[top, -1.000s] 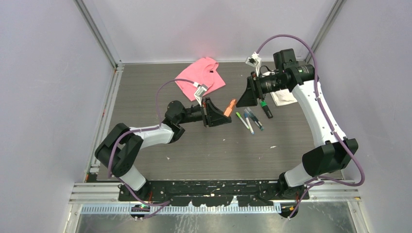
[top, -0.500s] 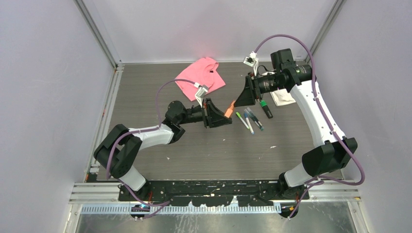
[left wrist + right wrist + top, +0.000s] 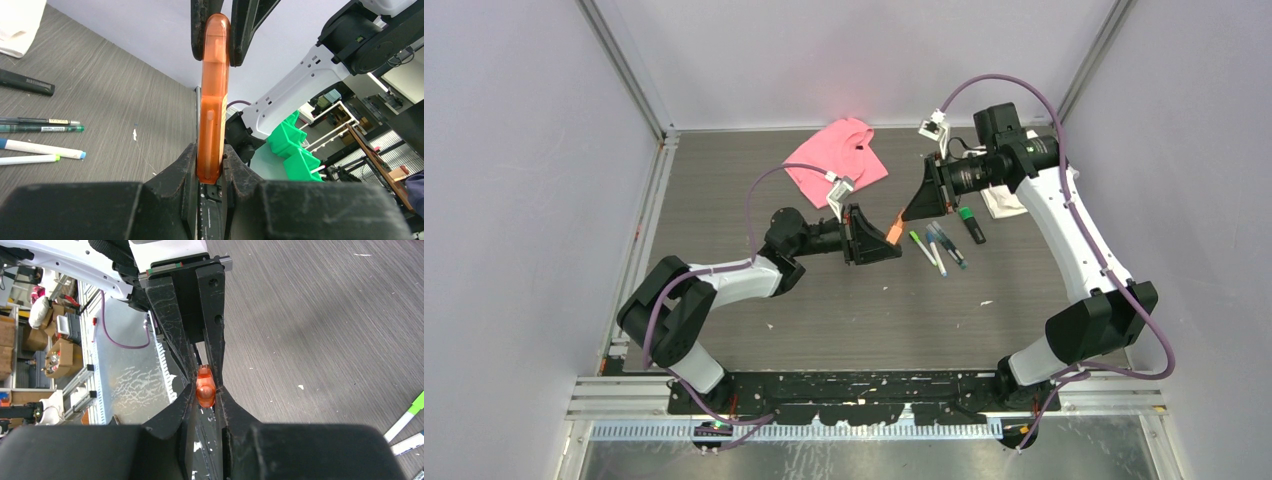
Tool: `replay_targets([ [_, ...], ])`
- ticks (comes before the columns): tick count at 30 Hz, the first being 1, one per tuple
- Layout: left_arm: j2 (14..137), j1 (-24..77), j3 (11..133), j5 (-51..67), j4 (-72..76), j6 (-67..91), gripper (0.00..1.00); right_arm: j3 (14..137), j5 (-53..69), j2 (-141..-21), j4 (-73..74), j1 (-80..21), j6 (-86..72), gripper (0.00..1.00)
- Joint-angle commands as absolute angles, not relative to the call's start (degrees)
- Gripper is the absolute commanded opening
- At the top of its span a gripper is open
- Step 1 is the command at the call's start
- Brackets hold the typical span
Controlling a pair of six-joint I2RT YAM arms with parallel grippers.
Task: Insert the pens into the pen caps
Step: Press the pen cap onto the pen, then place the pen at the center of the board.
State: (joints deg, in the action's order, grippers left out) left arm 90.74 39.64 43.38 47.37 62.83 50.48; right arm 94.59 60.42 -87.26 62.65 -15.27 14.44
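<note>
An orange pen (image 3: 894,229) hangs above the table between my two grippers. My left gripper (image 3: 887,238) is shut on its lower end (image 3: 210,165). My right gripper (image 3: 905,215) is shut on its rounded far end (image 3: 205,387), both pads pressing it. Whether that end is a separate pen cap I cannot tell. On the table to the right lie a white pen with a green end (image 3: 921,248), a white pen with a blue end (image 3: 936,246), two dark slim pens (image 3: 951,247) and a stubby black highlighter (image 3: 971,225).
A pink cloth (image 3: 836,160) lies at the back of the table and a white cloth (image 3: 1007,203) under my right arm. White specks (image 3: 986,302) dot the grey surface. Walls close in on the left, back and right.
My right gripper has moved left onto the orange pen's far end and closed on it. The left gripper has kept its hold and barely moved.
</note>
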Motion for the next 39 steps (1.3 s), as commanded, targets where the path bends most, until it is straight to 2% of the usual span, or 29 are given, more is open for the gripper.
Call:
replay_targets([
  [1, 88.0, 39.9, 44.7, 44.8, 65.0, 48.9, 0.0, 94.1, 60.7, -87.1, 65.1, -17.3, 16.0, 0.01],
  [11, 85.6, 36.6, 45.1, 38.3, 66.0, 47.5, 0.0, 82.6, 57.2, -86.1, 67.4, -23.0, 20.7, 0.01],
  [24, 88.9, 32.4, 49.7, 37.6, 77.5, 56.4, 0.0, 74.1, 56.0, -87.5, 66.7, -26.4, 20.6, 0.01],
  [32, 88.1, 34.1, 48.3, 43.5, 66.4, 49.2, 0.01, 77.9, 61.1, -89.7, 65.1, -22.4, 18.1, 0.02],
  [33, 88.3, 34.2, 47.8, 44.6, 65.5, 48.9, 0.01, 78.9, 61.8, -90.0, 65.9, -21.4, 18.7, 0.09],
  [36, 89.3, 34.2, 43.8, 46.3, 65.0, 49.2, 0.0, 82.6, 62.2, -90.8, 70.3, -17.7, 23.3, 0.52],
  [37, 89.5, 34.3, 42.2, 46.2, 65.0, 49.0, 0.01, 83.7, 62.8, -90.8, 71.0, -15.5, 24.2, 0.59],
  [39, 89.8, 34.4, 38.7, 45.0, 65.1, 48.4, 0.01, 85.2, 64.3, -90.4, 71.5, -12.5, 24.8, 0.66],
])
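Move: My left hand grips the lower end of the orange pen; its cap, already pinched in my right fingers, sits about 5 cm ahead of my left hand, 5 cm above and 1 cm right. From my right hand the pen's barrel lies some 4 cm back, 3 cm below and 1 cm left. On the table, 24 cm below my left hand, the green-tipped pen lies 14 cm ahead and 8 cm right, the blue-tipped marker 13 cm ahead and 11 cm right. Keeping both grips, I sink both hands together, the right about 7.5 cm and the left about 6 cm, so my right fingers press the cap down and back along the pen towards my left fingers. My left hand drifts a couple of centimetres left and rolls some 10 degrees. Then my right fingers open, let go of the cap and ease back and right, while my left hand springs up a little with the pen. ##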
